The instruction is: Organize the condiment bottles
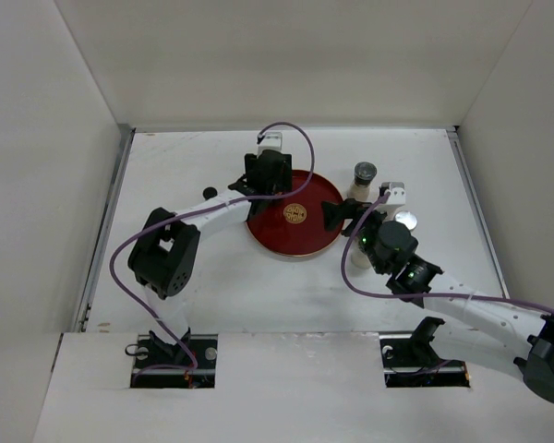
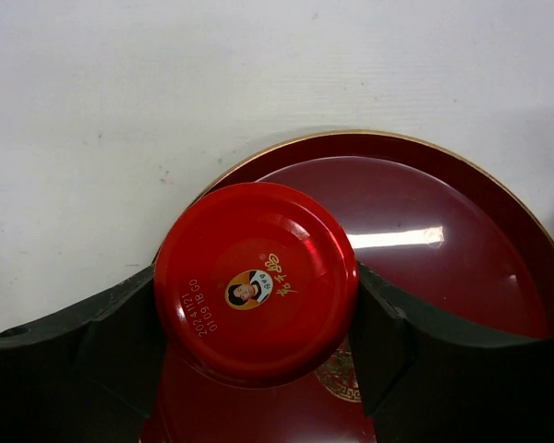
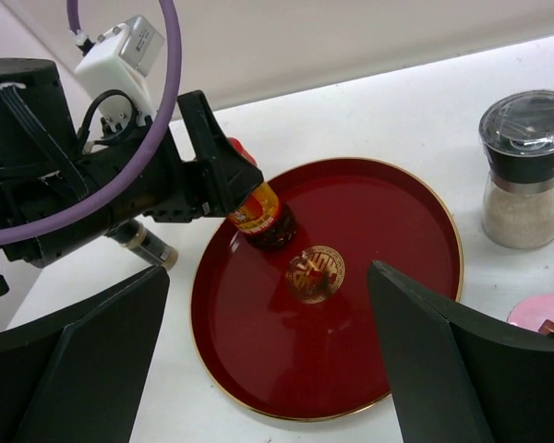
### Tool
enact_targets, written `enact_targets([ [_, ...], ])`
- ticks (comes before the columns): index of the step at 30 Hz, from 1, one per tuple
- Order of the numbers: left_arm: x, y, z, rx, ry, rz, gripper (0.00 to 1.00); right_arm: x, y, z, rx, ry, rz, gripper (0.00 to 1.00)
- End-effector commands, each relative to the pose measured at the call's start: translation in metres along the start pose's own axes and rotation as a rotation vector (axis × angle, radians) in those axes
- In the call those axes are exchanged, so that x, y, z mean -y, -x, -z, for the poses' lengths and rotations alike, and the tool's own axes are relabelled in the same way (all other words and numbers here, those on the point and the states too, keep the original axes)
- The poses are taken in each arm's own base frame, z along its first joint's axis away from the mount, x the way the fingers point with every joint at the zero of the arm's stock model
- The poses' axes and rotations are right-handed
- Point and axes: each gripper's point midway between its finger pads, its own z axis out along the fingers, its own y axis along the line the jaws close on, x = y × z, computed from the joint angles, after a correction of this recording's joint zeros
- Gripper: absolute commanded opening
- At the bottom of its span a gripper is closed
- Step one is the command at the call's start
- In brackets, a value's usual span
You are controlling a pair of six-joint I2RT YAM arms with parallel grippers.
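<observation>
My left gripper (image 1: 267, 175) is shut on the red cap (image 2: 256, 281) of a dark bottle with a red label (image 3: 261, 216). It holds the bottle upright over the back left of the round red dish (image 1: 319, 242), with the base at or just above the dish. My right gripper (image 1: 338, 214) is open and empty over the dish's right edge, and its fingers (image 3: 92, 341) frame the gold emblem (image 3: 315, 273). A pale grinder with a grey cap (image 1: 364, 177) stands right of the dish and also shows in the right wrist view (image 3: 526, 171). A silver-capped bottle (image 1: 405, 220) stands nearer.
A small dark-capped bottle (image 1: 209, 193) sits left of the dish, under the left arm (image 3: 148, 244). A pale bottle (image 1: 359, 255) is partly hidden under my right arm. A pink round top (image 3: 543, 314) shows at the right. White walls enclose the table.
</observation>
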Motion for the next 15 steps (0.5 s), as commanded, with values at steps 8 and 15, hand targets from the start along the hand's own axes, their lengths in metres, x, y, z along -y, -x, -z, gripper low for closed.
enact_targets([
  [8, 0.007, 0.063, 0.01, 0.227, 0.006, 0.079, 0.76, 0.001, 0.013, -0.002, 0.055, -0.008, -0.022, 0.95],
  [15, 0.006, 0.087, 0.029, 0.27, -0.01, 0.098, 0.89, 0.001, 0.015, -0.001, 0.058, -0.006, -0.023, 0.95],
])
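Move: The red-capped chili jar is already between the left gripper's fingers, its middle about 3 cm below them, on the far left part of the red plate. The plate's centre lies some 5 cm back and 6 cm right of that hand, the small spice bottle 4 cm back and 13 cm left, the glass grinder level with it and about 21 cm right. From the right hand the jar is roughly 14 cm ahead, 17 cm left. Spread the left fingers from their hold on the chili jar to nearly full width, letting go of it over the plate. As they part, ease the gripper up about 2 cm and forward about 1.5 cm, tipping the fingertips upward some 5 to 10 degrees so they start to clear the red cap. ##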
